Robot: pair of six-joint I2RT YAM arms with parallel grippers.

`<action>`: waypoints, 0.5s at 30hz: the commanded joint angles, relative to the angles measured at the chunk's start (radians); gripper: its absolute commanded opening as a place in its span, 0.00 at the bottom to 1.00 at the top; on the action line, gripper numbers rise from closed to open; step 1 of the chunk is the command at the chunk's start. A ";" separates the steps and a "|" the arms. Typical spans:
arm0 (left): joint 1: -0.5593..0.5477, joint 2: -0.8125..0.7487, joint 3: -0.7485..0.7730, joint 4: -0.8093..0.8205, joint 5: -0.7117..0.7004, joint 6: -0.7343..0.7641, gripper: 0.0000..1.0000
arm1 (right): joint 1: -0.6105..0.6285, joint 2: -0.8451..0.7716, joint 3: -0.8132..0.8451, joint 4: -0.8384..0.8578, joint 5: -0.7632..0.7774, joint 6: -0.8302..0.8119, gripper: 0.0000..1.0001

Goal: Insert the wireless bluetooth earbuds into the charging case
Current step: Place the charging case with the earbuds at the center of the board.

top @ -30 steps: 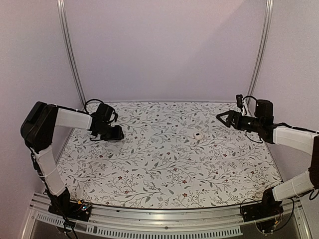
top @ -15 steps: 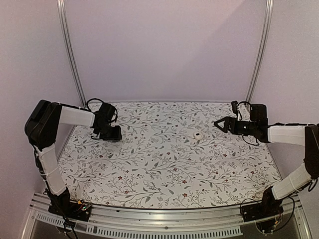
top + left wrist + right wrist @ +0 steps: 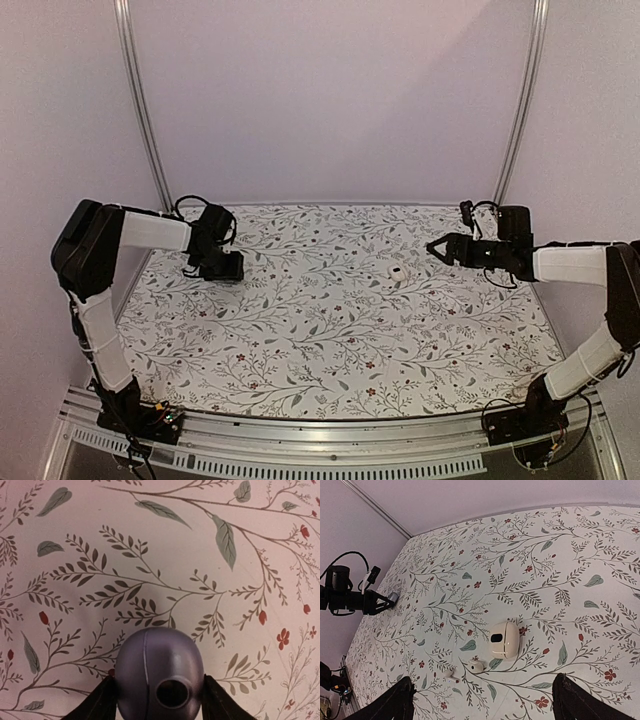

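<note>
A white charging case [image 3: 504, 640] lies shut on the floral table, also seen in the top view [image 3: 398, 272]. Two white earbuds lie loose just in front of it, one close [image 3: 477, 666] and one farther left [image 3: 450, 675]. My right gripper [image 3: 483, 680] hovers wide open to the right of them [image 3: 436, 247], with nothing between its fingers. At the far left, my left gripper [image 3: 232, 268] has its fingers against both sides of a purple egg-shaped case [image 3: 159, 672] with a dark round mark.
The floral mat [image 3: 330, 340] ends at pale walls behind and at both sides, with metal posts [image 3: 140, 110] in the back corners. The left arm's cables [image 3: 350, 562] show at the left of the right wrist view.
My right gripper has reached leftward and dropped lower, closer to the white case. My left gripper has shifted slightly toward the back with the purple case between its fingers.
</note>
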 commanded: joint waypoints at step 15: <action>-0.010 -0.183 0.057 -0.075 0.018 0.090 0.79 | 0.045 0.093 0.166 -0.112 0.067 -0.043 0.93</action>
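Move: The purple charging case is between the left hand's pads, its middle level with the hand point or about 1 cm below, down on the board. From that hand the white case is about 1 cm ahead and some 50 cm right. From the right hand, the white case is roughly 6 cm ahead, 8 cm left and 13 cm below, with two loose earbuds about 8 cm back of it and 1 cm right; the purple case is about 57 cm left, 4 cm ahead and 13 cm below. The left fingers spread wider, their pads come free of both sides of the purple case, and the hand lifts away almost straight up, slowly at first and then faster, to about 4 cm, drifting not quite 1 cm forward. Meanwhile the right hand, empty and wide open, eases some 2 cm forward with a smaller shift left and up, closing in level on the white case while staying well above it and touching nothing. ##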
